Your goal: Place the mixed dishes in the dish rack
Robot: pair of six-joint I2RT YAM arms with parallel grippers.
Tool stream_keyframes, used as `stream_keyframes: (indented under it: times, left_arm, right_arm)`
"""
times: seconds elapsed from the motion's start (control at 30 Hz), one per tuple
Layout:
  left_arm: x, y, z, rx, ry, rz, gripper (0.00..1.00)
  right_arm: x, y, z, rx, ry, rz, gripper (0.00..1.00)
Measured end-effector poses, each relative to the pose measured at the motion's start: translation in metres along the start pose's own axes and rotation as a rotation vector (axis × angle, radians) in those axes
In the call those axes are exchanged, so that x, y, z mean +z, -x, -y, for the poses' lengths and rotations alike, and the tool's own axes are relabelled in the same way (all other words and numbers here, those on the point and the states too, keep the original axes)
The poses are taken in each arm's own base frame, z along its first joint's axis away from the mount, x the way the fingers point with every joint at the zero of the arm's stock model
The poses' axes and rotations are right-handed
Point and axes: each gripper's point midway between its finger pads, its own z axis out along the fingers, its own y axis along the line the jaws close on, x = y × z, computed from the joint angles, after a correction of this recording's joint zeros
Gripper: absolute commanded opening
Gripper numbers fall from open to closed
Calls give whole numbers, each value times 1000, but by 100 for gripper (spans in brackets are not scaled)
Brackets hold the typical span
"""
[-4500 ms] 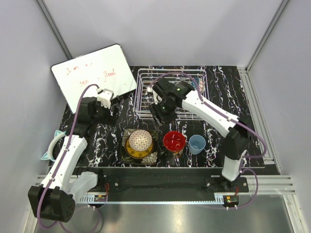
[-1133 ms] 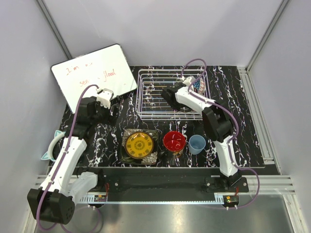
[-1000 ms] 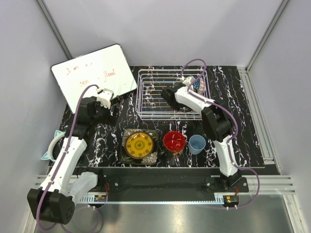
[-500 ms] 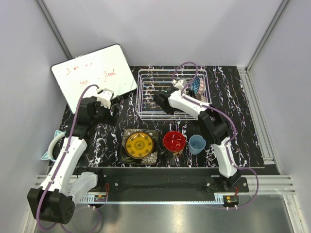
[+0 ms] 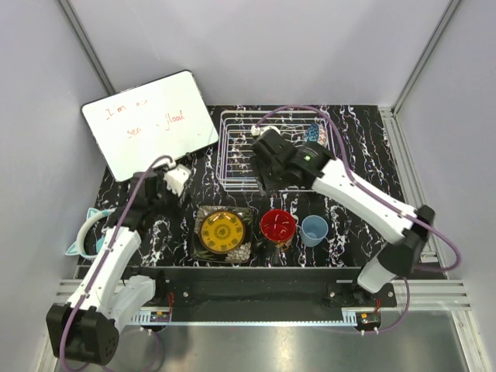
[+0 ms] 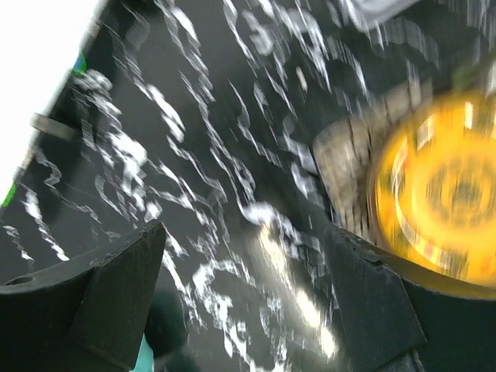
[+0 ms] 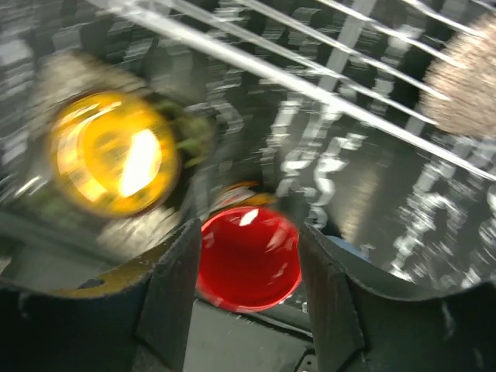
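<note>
The white wire dish rack [image 5: 236,151] stands at the back of the table, and a blue patterned bowl [image 5: 313,133] rests on edge at its right end. My right gripper [image 5: 267,172] hovers over the rack's front edge, open and empty. In the right wrist view the red bowl [image 7: 248,260] shows far below, between the fingers [image 7: 174,298]. The yellow-and-dark plate [image 5: 222,230] lies on the floral dish [image 5: 246,249]. A pale blue cup [image 5: 314,229] stands right of the red bowl [image 5: 278,225]. My left gripper [image 5: 177,180] is open above bare table, left of the plate [image 6: 434,194].
A white writing board [image 5: 151,120] leans at the back left. Teal headphones [image 5: 84,236] lie off the table's left edge. The black marbled table [image 5: 353,139] shows between the rack and the dishes. Grey walls close in both sides.
My right gripper opened, let go of the patterned bowl in the rack and pulled back left over the rack's front. My left gripper moved down, toward the table's front.
</note>
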Motion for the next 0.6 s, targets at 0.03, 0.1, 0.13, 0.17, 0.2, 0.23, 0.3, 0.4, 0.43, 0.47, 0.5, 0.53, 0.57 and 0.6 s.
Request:
stream_keyframes:
  times: [0.03, 0.1, 0.13, 0.17, 0.2, 0.23, 0.3, 0.4, 0.43, 0.47, 0.5, 0.53, 0.57, 0.6]
  left_arm:
    - [-1, -12, 5, 32, -21, -27, 86]
    - [-5, -31, 14, 94, -63, -66, 85]
    - [-7, -38, 18, 122, -79, -78, 85]
    - [-8, -42, 20, 148, -92, -84, 85]
    - [-9, -47, 22, 169, -104, -89, 85]
    - [-10, -50, 24, 181, -113, -95, 84]
    - [-10, -56, 28, 206, -138, -106, 84]
    - [-8, -60, 34, 226, -175, -107, 82]
    - [-8, -60, 36, 230, -187, -104, 82]
    - [-7, -59, 38, 232, -195, -101, 82]
    - [-6, -60, 41, 232, -214, -102, 82]
    - [-5, -60, 45, 231, -235, -104, 82]
    - [-4, -61, 48, 230, -251, -107, 82]
    - [-3, -62, 51, 229, -268, -111, 82]
  right_arm:
    - [-7, 0, -5, -10, 54, 11, 59]
    - [-18, -6, -17, -39, 164, 12, 56]
    - [-18, -9, -23, -58, 206, 4, 56]
    - [-15, -12, -30, -78, 243, -9, 56]
    - [-7, -17, -38, -99, 275, -32, 56]
    - [0, -21, -43, -115, 295, -52, 56]
    - [21, -33, -54, -150, 328, -110, 56]
    - [53, -53, -66, -193, 352, -195, 56]
    - [62, -59, -69, -204, 359, -219, 56]
    - [68, -63, -71, -212, 365, -236, 56]
    - [74, -67, -75, -220, 378, -252, 56]
    - [78, -69, -77, -226, 386, -261, 56]
    - [80, -70, -78, -230, 395, -266, 56]
    - [81, -71, -81, -234, 409, -269, 57]
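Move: The yellow plate on its patterned tray is the right hand's likely target: about 14 cm to its left, 7 cm back and some 22 cm below. From that hand the red mug stands roughly 8 cm back and 6 cm right, the blue cup 8 cm back and 17 cm right, both about 18 cm lower; the dish rack's middle is 17 cm ahead and 5 cm right. From the left hand the plate lies about 14 cm right, 4 cm back, 13 cm down. Down and to its left swings the empty right hand, coming away from the rack towards the yellow plate: a slight rise first, then a drop to some 11 cm lower, easing back a little, fingers tipping steeper, turning counter-clockwise and staying half open. The left hand, wide open, draws back and sinks about 5 cm each beside the tray, nearing the plate and turning clockwise some 20 degrees; neither touches anything. ##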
